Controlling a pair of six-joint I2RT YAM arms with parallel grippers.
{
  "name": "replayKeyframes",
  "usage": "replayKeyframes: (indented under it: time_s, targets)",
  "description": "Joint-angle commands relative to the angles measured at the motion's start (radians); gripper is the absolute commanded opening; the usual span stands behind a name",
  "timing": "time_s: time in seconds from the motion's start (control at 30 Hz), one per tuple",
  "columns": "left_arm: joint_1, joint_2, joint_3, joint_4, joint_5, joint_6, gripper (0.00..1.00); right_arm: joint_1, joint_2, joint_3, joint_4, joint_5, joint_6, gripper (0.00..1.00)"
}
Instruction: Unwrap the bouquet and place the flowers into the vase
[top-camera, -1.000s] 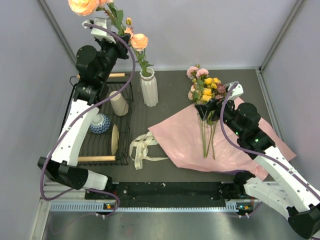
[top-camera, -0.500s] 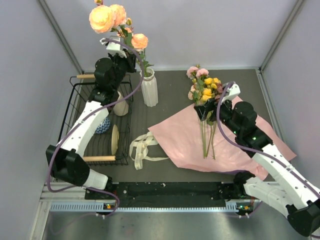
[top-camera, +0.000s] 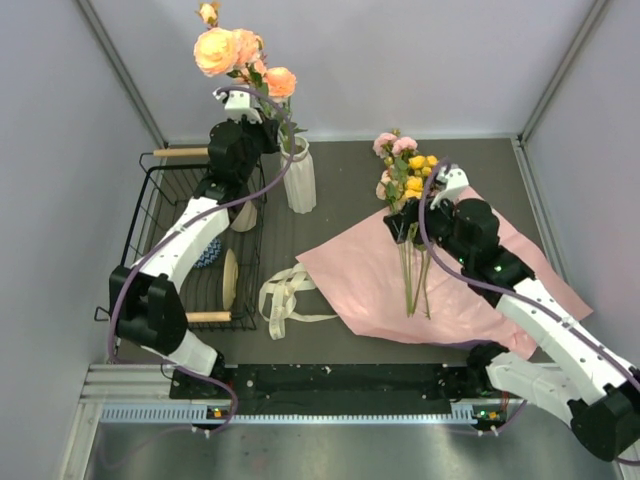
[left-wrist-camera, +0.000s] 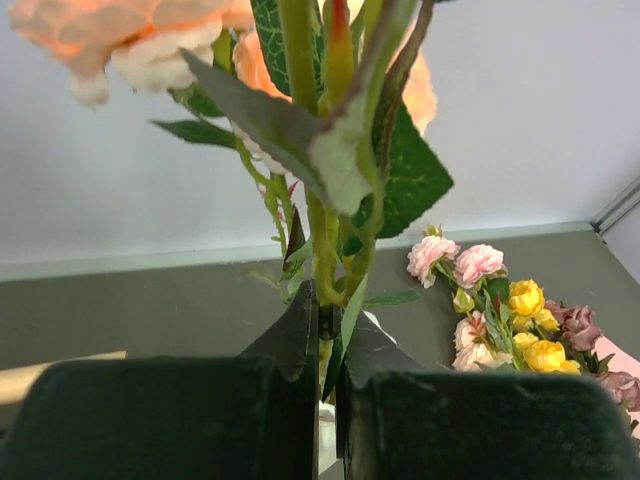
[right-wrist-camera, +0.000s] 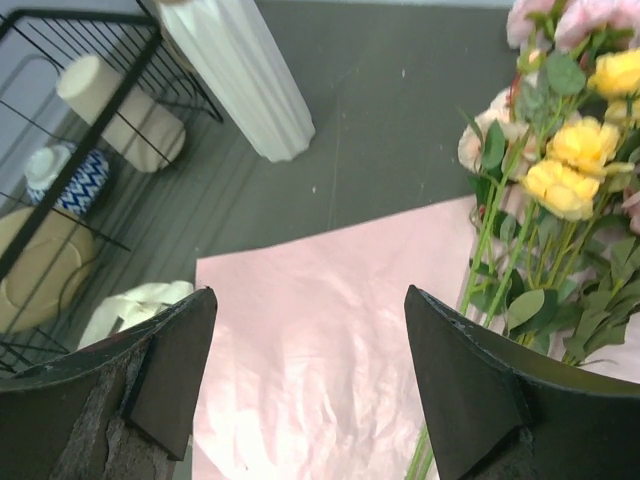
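The white ribbed vase (top-camera: 298, 181) stands left of centre with one peach rose (top-camera: 280, 82) in it. My left gripper (top-camera: 258, 132) is just above and left of the vase's rim, shut on green stems (left-wrist-camera: 327, 262) of peach roses (top-camera: 221, 48) that stand high above it. The rest of the flowers (top-camera: 408, 176), pink, yellow and mauve, lie on the opened pink paper wrap (top-camera: 360, 280). Above that paper, just left of the stems (right-wrist-camera: 500, 260), my right gripper (right-wrist-camera: 310, 300) hangs open and empty. In the right wrist view the vase (right-wrist-camera: 245, 80) shows at the top left.
The cream ribbon (top-camera: 285, 295) lies loose left of the paper. A black wire rack (top-camera: 158, 185) on the left holds a beige cup (top-camera: 242, 216), a blue-patterned bowl (top-camera: 205, 251), a plate (top-camera: 230, 280) and wooden handles. Grey walls close in the left, right and back.
My left arm has come down toward the vase, carrying the peach roses from high above it to just above the rim. My right gripper has shifted slightly toward the lying flowers.
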Motion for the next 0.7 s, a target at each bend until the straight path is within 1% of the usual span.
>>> replayKeyframes:
  time_s: [0.0,0.03,0.1,0.13,0.17,0.2,0.37,0.4,0.5,0.53,0.63,0.67]
  targets:
    - [0.005,0.014,0.006,0.009,-0.037,-0.036,0.0,0.008,0.079,0.066,-0.067,0.015,0.019,0.77]
    - [0.005,0.016,0.009,0.003,-0.043,-0.039,0.0,0.008,0.095,0.073,-0.08,0.045,0.024,0.77]
    - [0.005,0.019,0.012,-0.015,-0.048,-0.039,0.02,0.006,0.15,0.103,-0.125,0.059,0.027,0.77]
    - [0.005,0.019,0.013,-0.022,-0.052,-0.042,0.04,0.003,0.167,0.112,-0.138,0.074,0.031,0.77]
    - [0.005,0.02,0.016,-0.029,-0.06,-0.044,0.12,0.003,0.185,0.127,-0.153,0.079,0.033,0.77]
    - [0.005,0.02,0.018,-0.046,-0.065,-0.048,0.16,0.0,0.213,0.135,-0.164,0.081,0.036,0.76]
    - [0.005,0.032,0.058,-0.123,-0.077,-0.066,0.23,-0.015,0.251,0.149,-0.186,0.07,0.053,0.76]
    - [0.005,0.032,0.061,-0.135,-0.086,-0.07,0.29,-0.015,0.254,0.149,-0.186,0.07,0.054,0.76]
    - [0.005,0.02,0.069,-0.166,-0.089,-0.074,0.39,-0.025,0.263,0.149,-0.196,0.074,0.056,0.76]
    - [0.005,0.016,0.072,-0.173,-0.091,-0.074,0.46,-0.029,0.268,0.149,-0.199,0.078,0.059,0.76]
    - [0.005,-0.007,0.081,-0.216,-0.102,-0.088,0.56,-0.049,0.291,0.15,-0.219,0.078,0.064,0.76]
    - [0.005,-0.013,0.082,-0.238,-0.105,-0.094,0.58,-0.057,0.306,0.153,-0.225,0.079,0.065,0.76]
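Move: The left gripper is still shut on the peach rose stems. The vase stands about 5 cm ahead, 4 cm to the right, with its middle some 20 cm below; the beige cup is roughly level with the gripper, 12 cm left and 27 cm below. From the open right gripper, the remaining flowers' bare stems lie about 7 cm right, 2 cm ahead and 22 cm below, the yellow roses some 17 cm ahead, 9 cm right and 21 cm below. Bring the left gripper down about 4 cm beside the vase mouth, easing slightly left and tipping its fingers down; partway through, open them about halfway to let go of the rose stems. Meanwhile sink the open right gripper some 9 cm towards the bare stems on the pink paper, drifting a little forward and tilting its fingers some 20 degrees downward. ##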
